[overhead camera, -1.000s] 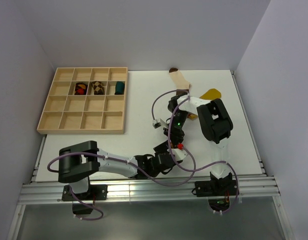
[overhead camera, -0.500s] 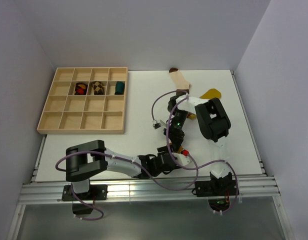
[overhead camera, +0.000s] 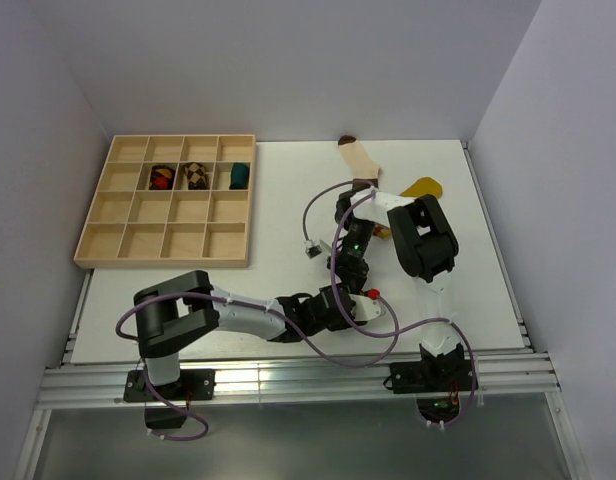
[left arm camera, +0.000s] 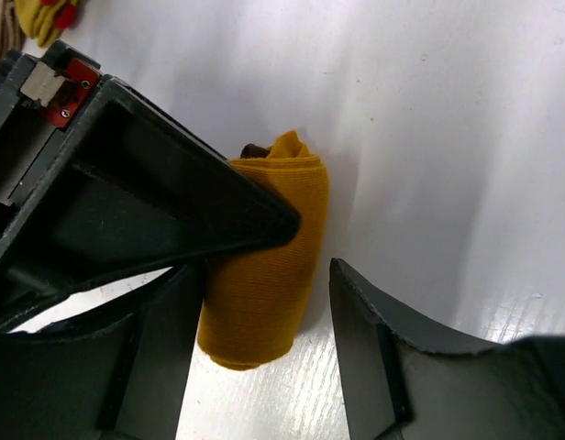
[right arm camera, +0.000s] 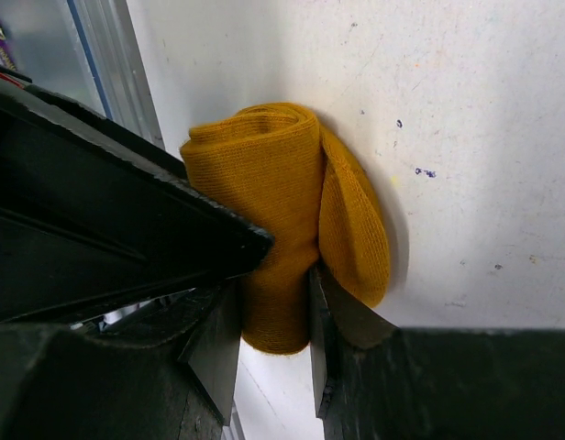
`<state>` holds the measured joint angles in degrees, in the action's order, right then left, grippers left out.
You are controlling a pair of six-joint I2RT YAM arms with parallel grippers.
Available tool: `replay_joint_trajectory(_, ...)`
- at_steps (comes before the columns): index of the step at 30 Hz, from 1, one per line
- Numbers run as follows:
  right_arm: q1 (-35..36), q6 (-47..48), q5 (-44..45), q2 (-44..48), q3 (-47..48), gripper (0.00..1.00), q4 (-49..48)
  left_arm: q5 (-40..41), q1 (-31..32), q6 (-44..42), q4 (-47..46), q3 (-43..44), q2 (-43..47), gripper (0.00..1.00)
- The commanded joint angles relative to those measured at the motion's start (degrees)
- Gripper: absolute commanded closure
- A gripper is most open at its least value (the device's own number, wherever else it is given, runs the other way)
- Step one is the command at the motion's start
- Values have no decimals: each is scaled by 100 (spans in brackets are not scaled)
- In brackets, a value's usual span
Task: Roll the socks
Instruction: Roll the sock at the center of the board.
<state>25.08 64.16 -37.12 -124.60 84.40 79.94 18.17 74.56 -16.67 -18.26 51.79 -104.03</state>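
The mustard-orange sock (right arm camera: 273,220) lies rolled into a thick bundle (left arm camera: 264,266) on the white table. My right gripper (right arm camera: 273,344) is shut on the near end of the roll, both fingers pressing its sides. My left gripper (left arm camera: 264,307) straddles the same roll from the other end. It is open: one finger (left arm camera: 163,348) lies against the fabric, the other (left arm camera: 374,357) stands apart from it. In the top view both grippers (overhead camera: 340,305) (overhead camera: 356,284) meet at the table's front centre and hide the roll. A cream sock with a brown toe (overhead camera: 356,158) and a yellow sock (overhead camera: 424,187) lie flat at the back.
A wooden compartment tray (overhead camera: 148,240) sits at the back left, holding a red-and-dark bundle (overhead camera: 161,177), a brown-checkered bundle (overhead camera: 194,176) and a teal bundle (overhead camera: 238,176). The right arm's elbow (overhead camera: 423,240) hangs over the yellow sock. Purple cables (overhead camera: 318,205) loop around both wrists.
The left arm has sunk slightly, its gripper still beside the right one, and its jaws have narrowed a little round the roll. The right gripper has kept its hold.
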Motion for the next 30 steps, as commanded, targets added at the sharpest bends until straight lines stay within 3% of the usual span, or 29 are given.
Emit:
replay_joint_trajectory(1,-29,132,443,-284,41,70,-392,-472,-56,5,182,296,-91,39)
replay_joint_trajectory(20,-29,176,346,-434,217,71,-189,-1334,-328,576,1316,841,-741,45)
replay_joint_trajectory(23,-21,176,302,-425,208,71,-172,-1456,-364,620,1500,981,-873,53)
replay_joint_trajectory(30,-30,211,197,-399,235,69,-93,-1957,-443,717,2010,1263,-1084,82)
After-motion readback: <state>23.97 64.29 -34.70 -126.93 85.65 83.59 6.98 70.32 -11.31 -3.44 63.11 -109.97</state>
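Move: The rolled-up orange sock lies just off the left hand's open fingers, about 2 cm to the right, 1 cm ahead and 2 cm lower. The right hand already grips this roll, its middle about 1 cm back and 1 cm to the left of that hand. Seen from the left hand, the mustard sock lies some 24 cm ahead and 15 cm to the right, the cream-and-brown sock about 35 cm ahead and 6 cm to the right. The left fingers come to pinch the sock roll from both sides: the hand sinks a little over 2 cm onto the roll, edging some 1.5 cm right and tipping its fingertips about 13 degrees steeper, and closes mostly near the end. The right hand keeps its grip, easing slightly back, then sliding about 1.5 cm right with the roll. ##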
